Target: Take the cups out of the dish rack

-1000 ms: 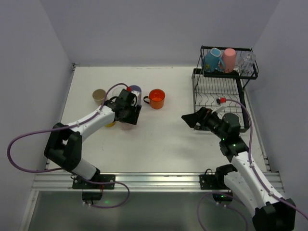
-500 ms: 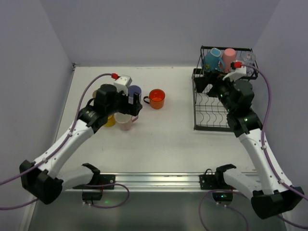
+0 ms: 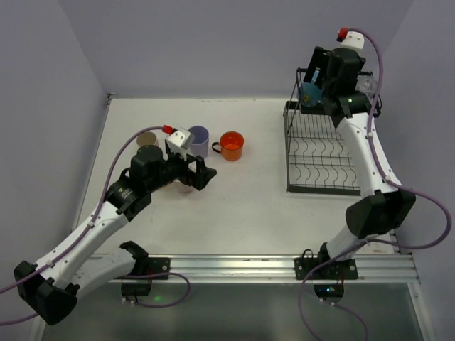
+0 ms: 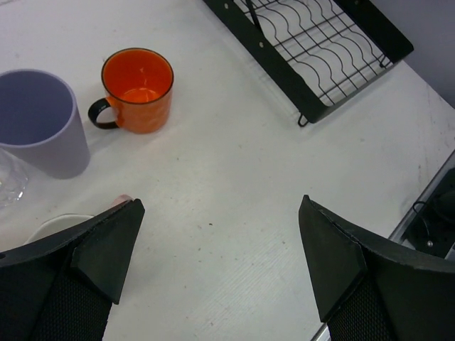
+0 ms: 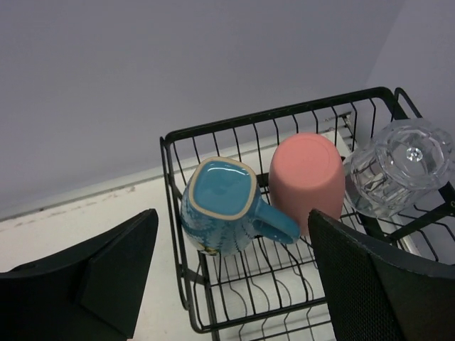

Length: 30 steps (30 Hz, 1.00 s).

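Note:
The black wire dish rack [image 3: 325, 158] stands at the right, its raised upper shelf [image 5: 186, 135] holding three cups: a blue handled mug [image 5: 222, 206], a salmon-pink cup [image 5: 307, 176] upside down and a clear cup [image 5: 398, 165]. My right gripper [image 5: 231, 273] hovers open just above the blue mug [image 3: 308, 91], one finger on each side and neither touching. On the table stand a beige cup [image 3: 147, 140], a lavender cup [image 4: 39, 119] and an orange mug [image 4: 138, 87]. My left gripper [image 4: 220, 259] is open and empty over bare table beside them.
A clear glass [image 4: 7, 179] and a pale cup rim [image 4: 55, 223] peek out at the left finger's edge. The rack's slotted lower tray [image 4: 323, 44] holds nothing. Walls close in at the back and both sides. A metal rail [image 3: 234, 264] runs along the near edge.
My left gripper opened, let go of a cup among the set-down ones and drew back toward the middle. My right arm swung up from the rack's front to over the upper shelf.

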### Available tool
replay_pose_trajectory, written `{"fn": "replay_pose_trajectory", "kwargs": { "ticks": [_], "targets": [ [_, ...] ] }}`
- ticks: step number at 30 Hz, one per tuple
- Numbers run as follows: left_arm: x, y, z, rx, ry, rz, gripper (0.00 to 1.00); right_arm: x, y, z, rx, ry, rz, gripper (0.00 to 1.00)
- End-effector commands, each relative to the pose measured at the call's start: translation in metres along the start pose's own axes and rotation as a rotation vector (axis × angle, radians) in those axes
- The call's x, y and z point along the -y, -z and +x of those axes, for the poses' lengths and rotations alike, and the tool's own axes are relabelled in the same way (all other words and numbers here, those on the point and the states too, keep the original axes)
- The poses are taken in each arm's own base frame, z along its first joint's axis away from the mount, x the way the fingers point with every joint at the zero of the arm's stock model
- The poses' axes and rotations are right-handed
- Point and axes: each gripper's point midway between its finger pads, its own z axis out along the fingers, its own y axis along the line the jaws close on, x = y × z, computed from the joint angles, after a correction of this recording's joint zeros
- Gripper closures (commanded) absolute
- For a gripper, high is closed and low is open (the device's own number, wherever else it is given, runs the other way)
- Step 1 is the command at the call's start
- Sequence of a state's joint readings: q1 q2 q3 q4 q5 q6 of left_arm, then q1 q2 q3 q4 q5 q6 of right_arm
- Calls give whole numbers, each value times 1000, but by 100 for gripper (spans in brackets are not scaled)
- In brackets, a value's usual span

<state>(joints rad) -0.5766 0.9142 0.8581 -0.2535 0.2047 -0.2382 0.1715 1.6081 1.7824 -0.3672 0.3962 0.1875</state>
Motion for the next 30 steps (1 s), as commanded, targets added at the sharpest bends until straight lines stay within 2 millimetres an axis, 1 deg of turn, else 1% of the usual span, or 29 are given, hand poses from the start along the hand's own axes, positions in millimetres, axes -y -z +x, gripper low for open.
{"fn": "replay_pose_trajectory", "kwargs": {
  "ticks": [1, 3, 5, 6, 7, 8, 9, 10, 12, 13, 16, 17, 19, 20, 23, 30],
  "targets": [
    [17, 2, -9, 40, -65, 48, 0, 11, -9, 1, -42, 69, 68, 12],
    [19, 3, -7, 37, -74, 45, 0, 6, -20, 8, -60, 69, 62, 14],
    [20, 4, -8, 40, -77, 44, 0, 2, -25, 14, -86, 67, 53, 15],
    [21, 3, -7, 38, -79, 48, 0, 2, -28, 12, -82, 64, 57, 15],
    [21, 4, -7, 36, -78, 49, 0, 1, -34, 18, -94, 70, 61, 15],
    [22, 3, -7, 36, -78, 49, 0, 2, -38, 20, -100, 71, 66, 15],
    [22, 3, -5, 33, -80, 50, 0, 2, -40, 18, -97, 70, 69, 15],
    [21, 3, -6, 33, -80, 48, 0, 3, -46, 25, -111, 76, 77, 15],
    [22, 2, -4, 27, -80, 52, 0, 1, -50, 26, -115, 74, 69, 14],
    [22, 1, -4, 26, -80, 52, 0, 0, -54, 30, -123, 77, 70, 14],
    [21, 0, -2, 19, -79, 49, 0, -1, -60, 33, -128, 76, 63, 14],
    [21, -1, -1, 16, -80, 47, 0, -1, -64, 37, -137, 79, 63, 14],
    [20, -1, -1, 15, -81, 45, 0, -4, -67, 37, -138, 83, 57, 14],
    [19, -2, -1, 13, -80, 41, 0, -3, -71, 42, -147, 86, 59, 13],
    [18, -3, 1, 7, -79, 37, 0, -5, -77, 47, -156, 89, 50, 9],
    [17, -5, 3, -1, -80, 31, 0, -13, -89, 60, -183, 86, 19, 9]
  ]
}}
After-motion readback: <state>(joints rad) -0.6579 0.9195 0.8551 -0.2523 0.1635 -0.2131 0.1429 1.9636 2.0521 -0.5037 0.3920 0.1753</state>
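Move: The blue mug, upside down on the rack's top tier, lies about 11 cm ahead of the right hand, 2 cm to its right and 12 cm below. The pink cup stands some 9 cm to the right of the mug, a centimetre farther out; the clear glass lies about 19 cm to the right of the mug. From the left hand the mug is roughly 33 cm ahead and 40 cm right, at nearly its height. The open right hand sinks 9 cm and reaches 7 cm forward towards the blue mug, tipping down about 15 degrees. ##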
